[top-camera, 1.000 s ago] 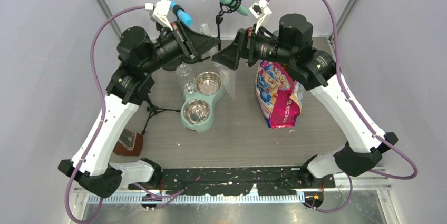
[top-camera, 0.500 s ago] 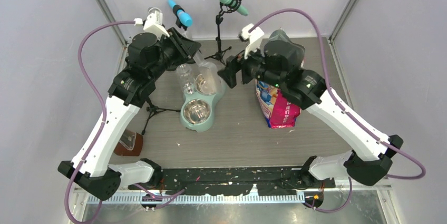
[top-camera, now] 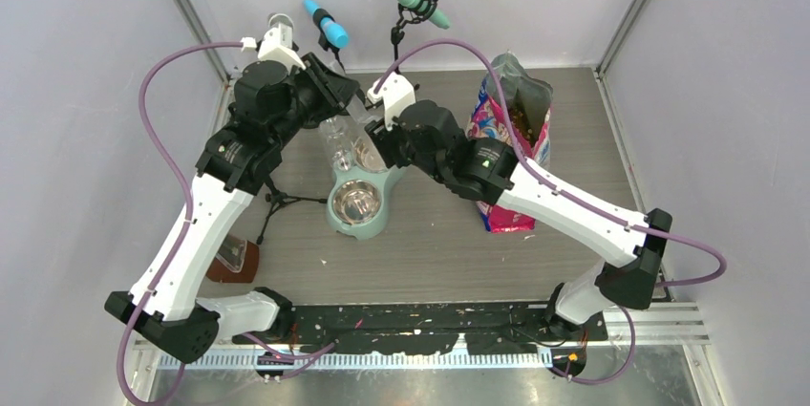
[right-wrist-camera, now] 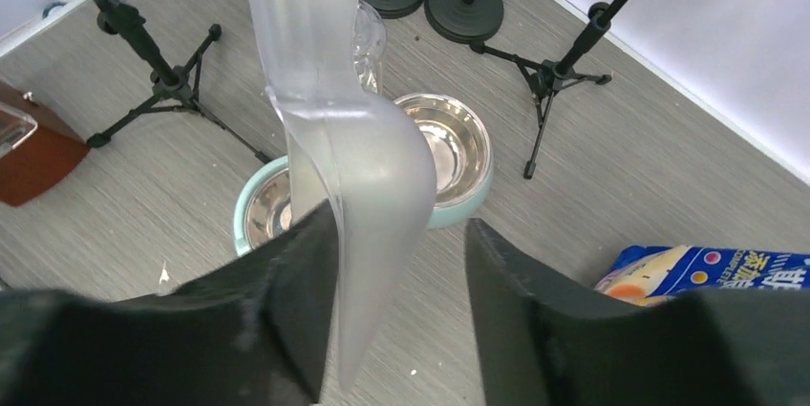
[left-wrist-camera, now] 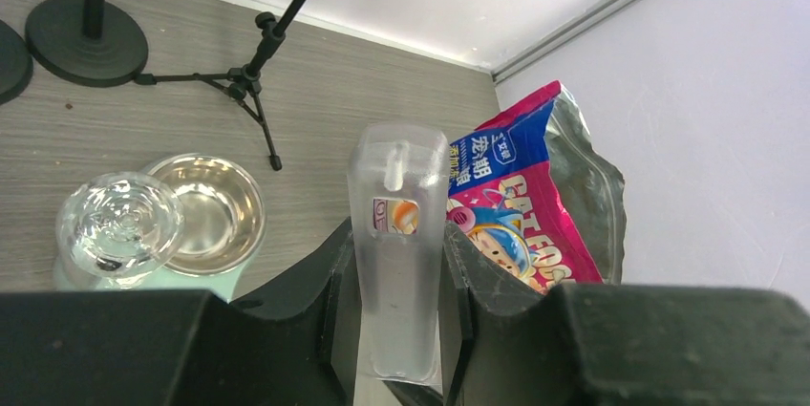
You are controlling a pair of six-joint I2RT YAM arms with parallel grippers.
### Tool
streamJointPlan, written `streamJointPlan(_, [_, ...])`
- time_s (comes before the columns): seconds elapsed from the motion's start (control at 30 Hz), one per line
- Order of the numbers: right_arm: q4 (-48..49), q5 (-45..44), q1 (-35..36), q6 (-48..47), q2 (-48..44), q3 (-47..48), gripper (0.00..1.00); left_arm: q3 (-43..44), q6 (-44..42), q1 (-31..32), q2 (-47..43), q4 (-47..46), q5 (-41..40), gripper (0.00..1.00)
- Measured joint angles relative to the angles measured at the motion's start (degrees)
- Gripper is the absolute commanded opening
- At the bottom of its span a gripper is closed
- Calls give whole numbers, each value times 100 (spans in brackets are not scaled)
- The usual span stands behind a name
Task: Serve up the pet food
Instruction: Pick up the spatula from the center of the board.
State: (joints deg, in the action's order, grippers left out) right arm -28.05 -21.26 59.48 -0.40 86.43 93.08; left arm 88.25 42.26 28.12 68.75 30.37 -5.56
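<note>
My left gripper (left-wrist-camera: 398,236) is shut on the handle of a clear plastic scoop (left-wrist-camera: 396,191) and holds it up over the mint-green feeder (top-camera: 379,224). My right gripper (right-wrist-camera: 401,224) stands open around the scoop's bowl (right-wrist-camera: 355,153). One finger touches the bowl; a gap is left at the other. In the top view the scoop (top-camera: 369,136) hangs between the left gripper (top-camera: 350,100) and the right gripper (top-camera: 387,143). The pink cartoon bag (top-camera: 489,119) stands open at the right, with brown pet food (top-camera: 522,120) showing inside its top. Both steel bowls (right-wrist-camera: 441,143) look empty.
A clear water bottle (left-wrist-camera: 119,224) stands on the feeder's far-left end. Microphone stands and a tripod (top-camera: 278,201) stand behind and left of the feeder. A brown block with a clear box (top-camera: 234,261) lies at the table's left edge. The bag (left-wrist-camera: 521,229) sits right of the feeder.
My right arm has come down and a little left to the scoop's bowl, and its jaws have narrowed. The left arm pulled back earlier with the scoop and now holds still.
</note>
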Motion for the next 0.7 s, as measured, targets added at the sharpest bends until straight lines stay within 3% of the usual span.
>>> streamJointPlan(0.1, [111,-275,81,48,98,13,27,0,76,0,0,7,-7,1])
streamJointPlan(0.13, [155,-356,96,74,125,13,24,0,83,0,0,9,-13,7])
streamJointPlan(0.17, [192,-448,116,105,138,13,14,0,87,0,0,11,-31,18])
streamJointPlan(0.23, [249,-592,122,138,160,13,6,0,142,0,-4,-2,-72,47])
streamJointPlan(0.37, [348,-739,122,208,168,11,5,-2,-26,-9,-44,-13,-15,92])
streamJointPlan(0.4, [374,-695,94,212,168,13,5,-2,-133,-22,-55,-24,83,98])
streamJointPlan(0.7, [442,1445,-756,361,-85,-197,5,640,-1751,-573,-74,289,1499,100])
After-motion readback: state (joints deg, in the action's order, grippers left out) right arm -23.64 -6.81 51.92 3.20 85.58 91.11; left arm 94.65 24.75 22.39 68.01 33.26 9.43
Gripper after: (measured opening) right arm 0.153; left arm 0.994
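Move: The spatula hangs in the air between the hands: the left fingers still grip its handle, with its middle some 2 cm back, 3 cm right and 4 cm below them, while from the right hand it is about 2 cm ahead, 3 cm left and 4 cm up, its scoop end already between the half-open fingers. From the right hand, the green bowl stand is roughly 3 cm ahead, 3 cm left and 30 cm below, the clear bottle about 7 cm ahead and 10 cm left, and the food bag level with it, some 26 cm to the right. The right hand eases forward about 2 cm and closes its fingers from half open onto the thin wall of the spatula's scoop, swinging slightly clockwise and then back counter-clockwise, while the left hand stays put and keeps its grip on the handle. Once the right fingers have shut, the left opens wide, lets go of the handle and draws up and back about 4 cm, tipping its fingers up, rolling its left side up and turning a little clockwise. ##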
